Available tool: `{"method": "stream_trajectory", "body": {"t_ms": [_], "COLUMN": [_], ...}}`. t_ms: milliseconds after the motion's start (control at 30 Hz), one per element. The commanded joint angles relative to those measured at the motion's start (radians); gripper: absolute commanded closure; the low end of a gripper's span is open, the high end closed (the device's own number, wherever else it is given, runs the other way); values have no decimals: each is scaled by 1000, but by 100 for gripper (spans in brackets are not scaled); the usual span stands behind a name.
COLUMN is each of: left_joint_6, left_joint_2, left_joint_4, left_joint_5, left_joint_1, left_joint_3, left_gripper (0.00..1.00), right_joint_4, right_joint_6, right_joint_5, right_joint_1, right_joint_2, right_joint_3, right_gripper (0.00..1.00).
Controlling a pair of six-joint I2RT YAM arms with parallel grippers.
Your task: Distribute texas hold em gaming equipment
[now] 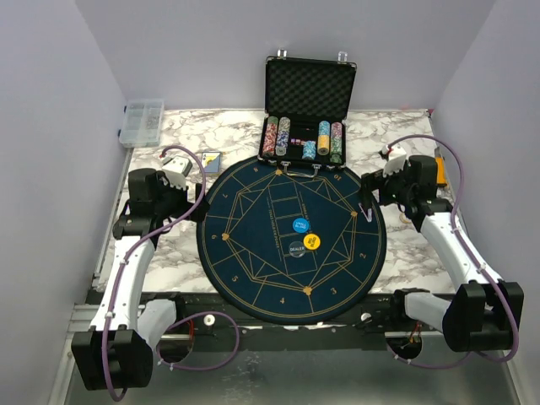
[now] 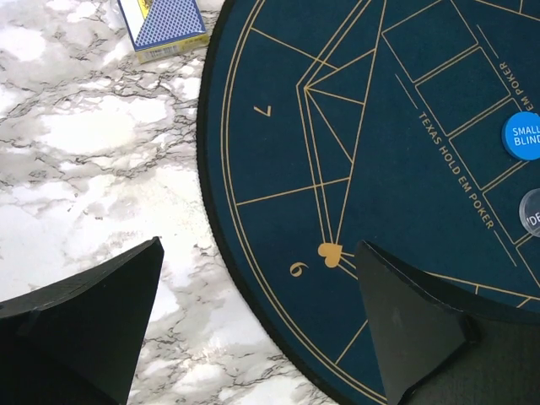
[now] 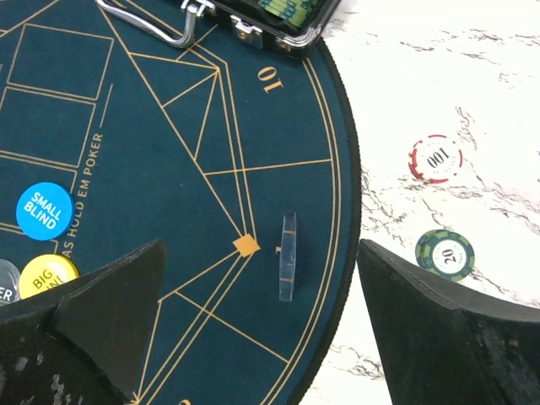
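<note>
On the round dark-blue mat [image 1: 253, 253] lie a blue "small blind" disc [image 1: 299, 224] [image 3: 43, 211], a yellow "big blind" disc [image 1: 312, 242] [image 3: 47, 275] and a clear dealer disc [image 1: 296, 250] [image 2: 531, 212]. A blue-backed card pack [image 1: 210, 162] [image 2: 163, 25] rests on the marble left of the mat. Right of the mat lie a red 100 chip [image 3: 435, 159] and a green 20 chip [image 3: 445, 254]. My left gripper [image 1: 190, 190] [image 2: 260, 246] hangs open over the mat's left edge. My right gripper [image 1: 371, 190] [image 3: 261, 245] hangs open over its right edge, above a clear plastic piece [image 3: 288, 256] standing on edge.
An open black chip case [image 1: 309, 89] with rows of chips stands at the mat's far edge, its handle [image 3: 152, 25] lying on the mat. A clear compartment box [image 1: 142, 122] sits at the back left. White walls close in three sides.
</note>
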State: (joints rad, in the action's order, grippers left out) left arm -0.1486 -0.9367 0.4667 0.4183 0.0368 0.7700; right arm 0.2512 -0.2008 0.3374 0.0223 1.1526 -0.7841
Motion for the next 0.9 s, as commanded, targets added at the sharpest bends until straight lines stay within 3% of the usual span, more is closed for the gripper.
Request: {"method": "stream_trajectory", "body": {"t_ms": [0,300,667,867], "left_joint_6": [10,-8,-16,-16], "left_joint_2": [17,1,-21,-25], "left_joint_4": [-9,16,34,44], "left_joint_5": [23,69,74,92], "left_joint_1": [-6,-6,-6,-6], "left_joint_3": [-15,-3,-5,7], "left_gripper": [2,2,2,2], "right_joint_4": [45,139,277,233], "right_joint_6": [-41,-147,-287,-324], "right_joint_5": [109,187,19,-91], "right_joint_1": [-3,78,528,729], "right_joint_2": [-2,19,126,222], "right_joint_3": [-37,-66,-117,-101], "right_gripper": [0,0,0,3]}}
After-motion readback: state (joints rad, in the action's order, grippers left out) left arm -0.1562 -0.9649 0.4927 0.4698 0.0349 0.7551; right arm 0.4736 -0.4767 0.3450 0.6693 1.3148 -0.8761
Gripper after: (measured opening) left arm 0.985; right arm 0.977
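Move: The clear dealer button lies about 22 cm to the right hand's left, 12 cm back and some 13 cm below. The yellow big-blind button beside it is about 17 cm left and 9 cm back of that hand; the blue small-blind button is roughly 20 cm left and 3 cm back, both equally low. From the left hand, the dealer button is about 29 cm right, 8 cm back and 15 cm below. Heading for the three buttons at the mat's middle, the right hand leaves the mat's right side with empty, wide-open fingers. It starts slowly leftward, then sweeps faster left and back, about 17 cm left and 11 cm back in all, sinking some 5 cm late on while turning roughly 45 degrees counter-clockwise, and comes in above the yellow button without touching it. ##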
